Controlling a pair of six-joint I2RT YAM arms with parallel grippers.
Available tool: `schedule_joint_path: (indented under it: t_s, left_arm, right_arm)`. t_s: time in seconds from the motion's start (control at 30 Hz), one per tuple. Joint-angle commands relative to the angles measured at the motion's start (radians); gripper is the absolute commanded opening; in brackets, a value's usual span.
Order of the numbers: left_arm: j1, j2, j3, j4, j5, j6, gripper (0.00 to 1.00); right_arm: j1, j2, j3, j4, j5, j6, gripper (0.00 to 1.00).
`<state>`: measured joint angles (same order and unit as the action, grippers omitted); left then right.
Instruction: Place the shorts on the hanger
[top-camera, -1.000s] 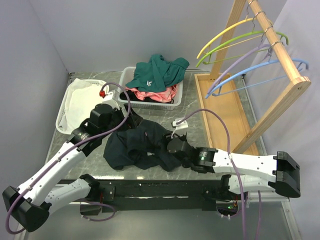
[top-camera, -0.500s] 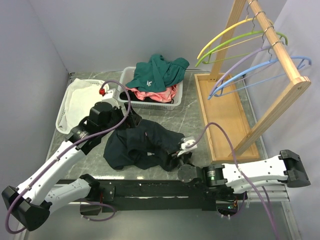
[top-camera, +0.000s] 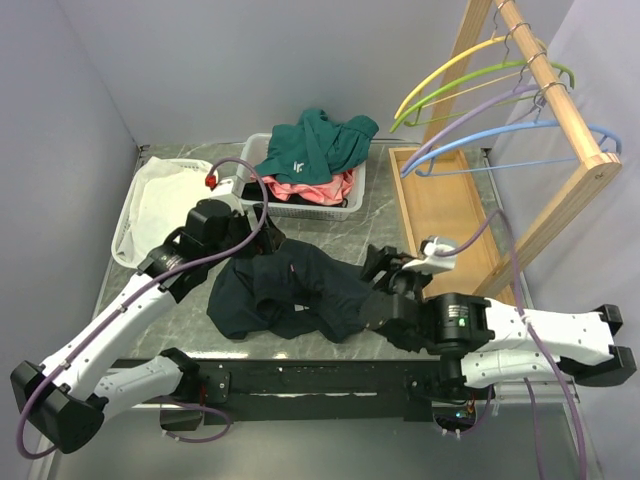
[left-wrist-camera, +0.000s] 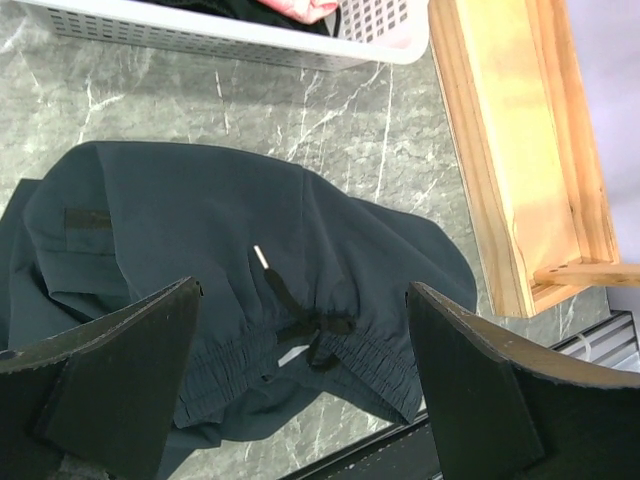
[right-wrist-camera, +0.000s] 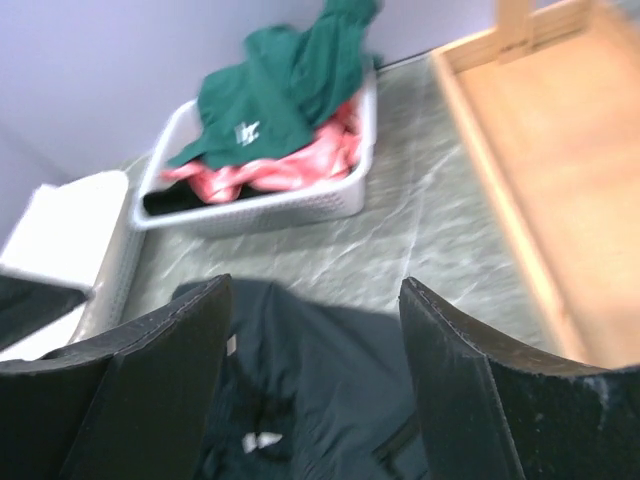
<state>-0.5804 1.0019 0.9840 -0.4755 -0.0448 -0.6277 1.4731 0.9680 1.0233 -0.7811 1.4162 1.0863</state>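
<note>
The dark navy shorts (top-camera: 285, 295) lie crumpled on the marble table (top-camera: 330, 232) near its front edge. In the left wrist view their waistband and black drawstring (left-wrist-camera: 300, 320) face up. My left gripper (left-wrist-camera: 302, 290) hangs open above the shorts' back edge (top-camera: 262, 240), with nothing between its fingers. My right gripper (top-camera: 383, 263) is raised just right of the shorts, open and empty, and the dark fabric (right-wrist-camera: 320, 380) shows below its jaws (right-wrist-camera: 315, 285). The light-blue hanger (top-camera: 500, 135) hangs on the wooden rack (top-camera: 560, 90) at the right, nearest the front.
A white basket (top-camera: 345, 200) at the back holds a teal garment (top-camera: 310, 145) over a pink one (top-camera: 305, 190). A white bin (top-camera: 130, 215) stands at the back left. Yellow, green and lavender hangers (top-camera: 470, 70) hang behind the blue one. The rack's wooden base tray (top-camera: 440, 220) lies on the right.
My right arm left the shorts' right edge, drew back toward the front, then rose to the shorts' right with its jaws wider. The left arm barely moved. The shorts lie as before.
</note>
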Motion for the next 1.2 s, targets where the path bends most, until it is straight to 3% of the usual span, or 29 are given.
schedule_joint_path:
  t_s: [0.0, 0.07, 0.1, 0.17, 0.4, 0.5, 0.67, 1.0, 1.17]
  left_arm:
    - [0.007, 0.015, 0.047, 0.028, 0.029, 0.025, 0.89]
    - [0.008, 0.021, 0.054, 0.026, 0.033, 0.029, 0.89]
    - [0.010, 0.027, 0.054, 0.025, 0.037, 0.033, 0.89]
    - [0.011, 0.030, 0.059, 0.021, 0.036, 0.036, 0.89]
    - [0.017, 0.037, 0.054, 0.021, 0.051, 0.042, 0.89]
    - [0.019, 0.034, 0.048, 0.031, 0.059, 0.037, 0.90]
    - [0.020, 0.030, 0.039, 0.038, 0.065, 0.039, 0.90]
    - [0.022, 0.033, 0.036, 0.057, 0.094, 0.039, 0.90]
    - [0.025, 0.029, 0.041, 0.061, 0.100, 0.042, 0.91]
  right_arm:
    - [-0.109, -0.078, 0.052, 0.133, -0.017, -0.229, 0.75]
    - [-0.227, -0.152, -0.014, 0.360, -0.268, -0.502, 0.75]
    - [-0.262, -0.222, -0.028, 0.453, -0.336, -0.525, 0.74]
    - [-0.296, -0.258, -0.011, 0.473, -0.422, -0.546, 0.72]
    - [-0.307, -0.271, 0.141, 0.325, -0.373, -0.537, 0.73]
    - [-0.312, -0.304, 0.133, 0.406, -0.310, -0.597, 0.73]
    - [-0.385, -0.278, 0.147, 0.592, -0.338, -0.738, 0.73]
    - [-0.736, -0.063, 0.345, 0.525, -0.661, -0.638, 0.73]
    - [-0.846, 0.004, 0.415, 0.464, -0.776, -0.554, 0.73]
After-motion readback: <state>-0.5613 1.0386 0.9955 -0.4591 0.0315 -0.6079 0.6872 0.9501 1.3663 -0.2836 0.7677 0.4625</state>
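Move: The blue hanger is what the right hand makes for: its middle hangs roughly 14 cm ahead, 20 cm to the right and 20 cm above. The purple hanger is some 6 cm farther out than the blue one, 3 cm to its left and about as high. The shorts lie about 4 cm ahead of the right hand, 22 cm to its left and 28 cm below. From the left hand the blue hanger is about 6 cm ahead, 45 cm right and 26 cm higher. Towards the left part of the blue hanger, touching nothing that can be seen, the right hand goes empty and open: first forward and right, then mostly upward while still easing right, and at the end mainly forward, some 17 cm up, 10 cm out and 9 cm right in all. On the way the fingers tip up by about 10 degrees and the hand rolls its left side up about as much. ##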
